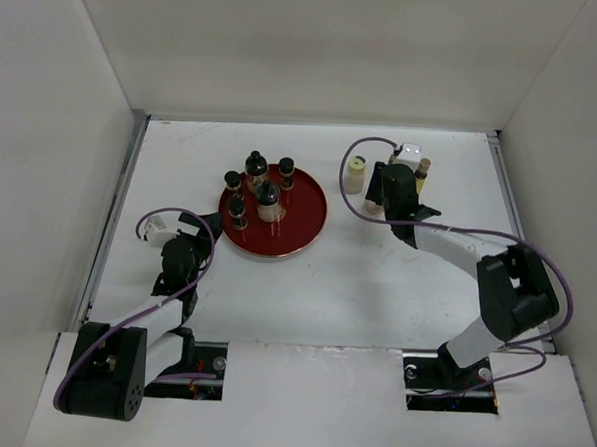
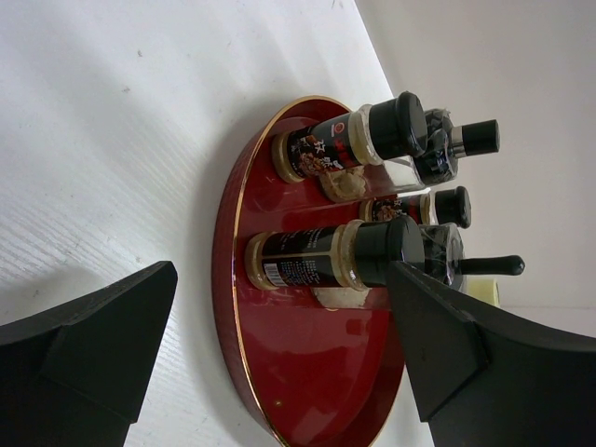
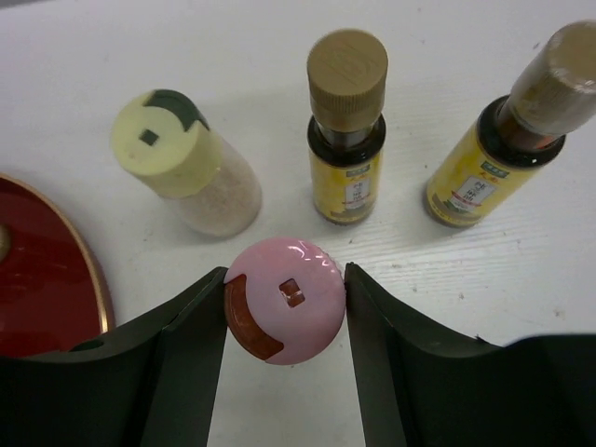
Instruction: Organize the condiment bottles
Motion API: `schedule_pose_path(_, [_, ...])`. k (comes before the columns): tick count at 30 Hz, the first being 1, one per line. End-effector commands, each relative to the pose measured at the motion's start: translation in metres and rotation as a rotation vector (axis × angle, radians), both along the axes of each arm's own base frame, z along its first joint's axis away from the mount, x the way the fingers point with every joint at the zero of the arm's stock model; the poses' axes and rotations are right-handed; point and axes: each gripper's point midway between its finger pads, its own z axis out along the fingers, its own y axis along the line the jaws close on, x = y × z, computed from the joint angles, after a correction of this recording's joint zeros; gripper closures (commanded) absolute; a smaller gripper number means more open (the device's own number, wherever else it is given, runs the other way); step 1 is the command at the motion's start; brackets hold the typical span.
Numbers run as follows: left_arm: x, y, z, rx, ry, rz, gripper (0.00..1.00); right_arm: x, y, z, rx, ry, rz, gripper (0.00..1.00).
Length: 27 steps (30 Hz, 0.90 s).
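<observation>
My right gripper (image 3: pixel 285 307) is shut on the pink-capped bottle (image 3: pixel 285 300), with both fingers against its cap. Beyond it on the table stand a cream-capped bottle (image 3: pixel 182 158) and two amber-yellow bottles (image 3: pixel 346 140) (image 3: pixel 503 140). In the top view the right gripper (image 1: pixel 388 191) hides the pink bottle, between the cream-capped bottle (image 1: pixel 355 173) and one amber bottle (image 1: pixel 422 171). Several dark black-capped bottles (image 1: pixel 255 191) stand on the red tray (image 1: pixel 303 229). My left gripper (image 1: pixel 211 222) is open and empty at the tray's left edge, facing those bottles (image 2: pixel 326 256).
The red tray's gold rim (image 3: pixel 88 279) lies just left of my right gripper. White walls enclose the table on the left, back and right. A purple cable loops over the table near the cream-capped bottle (image 1: pixel 345 201).
</observation>
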Motion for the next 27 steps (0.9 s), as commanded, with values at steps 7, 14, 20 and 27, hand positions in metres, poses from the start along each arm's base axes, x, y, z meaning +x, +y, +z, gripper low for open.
schedule_pose_path(7, [0.010,-0.002,0.025,0.002,-0.082,-0.004,0.00,-0.015,0.092,0.098,0.182,-0.214,0.197,0.51])
schedule_pose_path(14, [0.008,0.001,0.026,0.003,-0.088,0.004,0.00,0.016,0.163,0.076,0.212,-0.193,0.294,0.51])
schedule_pose_path(20, [0.008,0.000,0.024,-0.004,-0.083,-0.003,0.00,0.036,0.182,0.054,0.189,-0.164,0.308,0.51])
schedule_pose_path(27, [0.008,0.000,0.023,-0.011,-0.077,-0.003,0.00,0.044,0.191,0.038,0.170,-0.143,0.324,0.45])
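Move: Some 18 cm to the left and 3 cm farther out than the right hand, roughly 10 cm below it, is the free right side of the red tray, where its pink-capped bottle goes. The small black-capped bottle on the tray stands about 24 cm left and 7 cm ahead; the cream-capped bottle, off the tray, 6 cm left and 5 cm ahead. That free spot lies some 27 cm right and 13 cm ahead of the left hand. Keeping its pinch on the pink-capped bottle, already just off the table, the right hand lifts it about 7 cm, easing back slightly, and sweeps it left past the near side of the cream-capped bottle. It then sinks as far again over the tray's right side, reaching forward about 5 cm, the wrist turning some 17 degrees counter-clockwise. ##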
